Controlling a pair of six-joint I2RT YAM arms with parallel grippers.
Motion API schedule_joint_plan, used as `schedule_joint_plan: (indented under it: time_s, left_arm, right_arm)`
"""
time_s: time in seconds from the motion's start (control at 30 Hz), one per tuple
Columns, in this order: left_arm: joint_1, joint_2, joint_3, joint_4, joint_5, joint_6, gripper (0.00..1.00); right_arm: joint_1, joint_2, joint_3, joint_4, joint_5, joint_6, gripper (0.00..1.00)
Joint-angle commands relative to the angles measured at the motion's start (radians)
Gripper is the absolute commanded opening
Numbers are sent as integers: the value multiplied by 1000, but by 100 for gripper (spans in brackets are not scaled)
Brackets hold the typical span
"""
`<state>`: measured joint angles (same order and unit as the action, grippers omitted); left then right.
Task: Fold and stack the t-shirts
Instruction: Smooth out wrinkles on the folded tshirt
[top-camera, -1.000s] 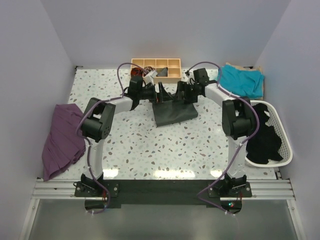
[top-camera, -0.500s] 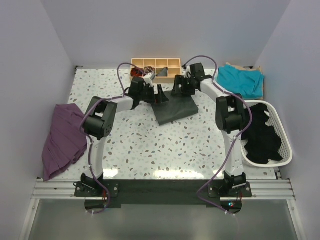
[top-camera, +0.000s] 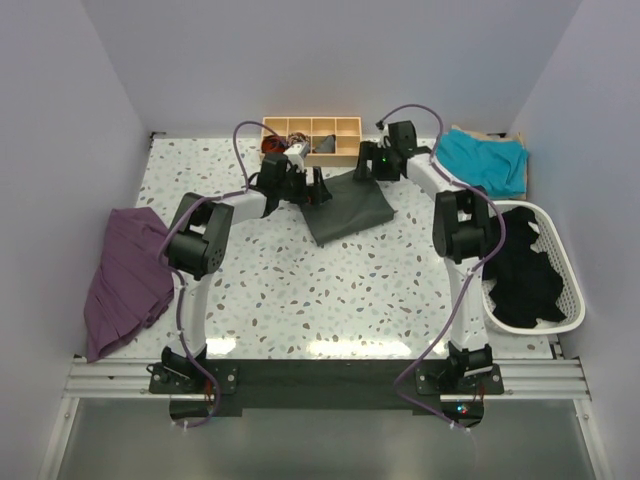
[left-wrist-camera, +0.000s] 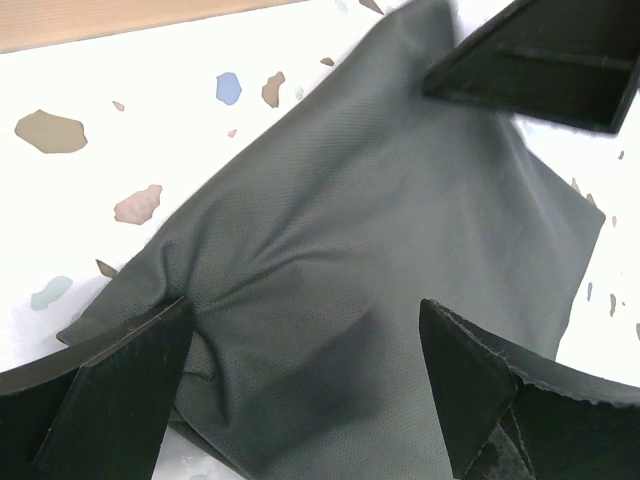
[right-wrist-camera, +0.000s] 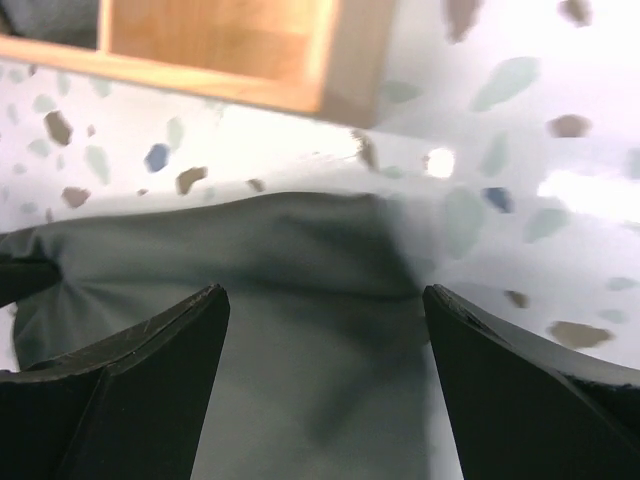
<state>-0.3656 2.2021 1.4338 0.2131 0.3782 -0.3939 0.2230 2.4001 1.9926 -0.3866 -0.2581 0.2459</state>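
Observation:
A dark charcoal t-shirt (top-camera: 350, 212) lies folded on the table just in front of the wooden tray. My left gripper (top-camera: 318, 188) is open at its back left edge. In the left wrist view the grey cloth (left-wrist-camera: 380, 230) lies flat under the left gripper (left-wrist-camera: 310, 350), unpinched. My right gripper (top-camera: 363, 168) is open above the shirt's back corner. In the right wrist view that corner (right-wrist-camera: 250, 250) lies under the right gripper (right-wrist-camera: 322, 297). A teal t-shirt (top-camera: 485, 160) lies at the back right.
The wooden compartment tray (top-camera: 348, 127) stands at the back wall, and its corner (right-wrist-camera: 340, 60) is close ahead of the right gripper. A white basket (top-camera: 565, 270) with black clothes is at the right. A purple cloth (top-camera: 125, 275) hangs off the left edge.
My right gripper has moved back and right, towards the tray. The charcoal shirt's far corner now reaches further back and lies flat. The left gripper has moved down and is now barely moving.

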Motion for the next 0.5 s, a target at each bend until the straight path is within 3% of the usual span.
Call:
schedule_joint_plan:
  time_s: [0.0,0.17,0.47]
  left_arm:
    - [24,4,-1,-49,-55,50,100]
    - [22,-22,-10,-20,-12,47,100]
    - [22,-237,-70,-7,-53,27,100]
  right_arm:
    - [-54,-7,-3,81,98,-11,83]
    - [-62,-16,25,55,89,-34,84]
    - [-62,-160,-161,57,7,-46,85]
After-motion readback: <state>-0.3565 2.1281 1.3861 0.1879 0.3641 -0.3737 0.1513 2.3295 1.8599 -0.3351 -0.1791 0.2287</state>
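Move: The folded t-shirt's middle lies about 6 cm to my right hand's left and some 12 cm back from it, just below the fingertips. From my left hand the t-shirt's middle is roughly 8 cm right and 5 cm back, again only slightly lower. The wooden box's middle stands about 15 cm left and 7 cm ahead of my right hand, and the blue cloth about 33 cm to my right hand's right, level with it. I sweep my open right hand about 6 cm to the right and 2 cm forward, low over the t-shirt's far right corner and out past its edge, turning slightly clockwise, then draw it back some 2.5 cm and a touch lower. My left hand first stays on the near-left part of the cloth, fingers wide, then starts to lift off, rising about 1.5 cm. ##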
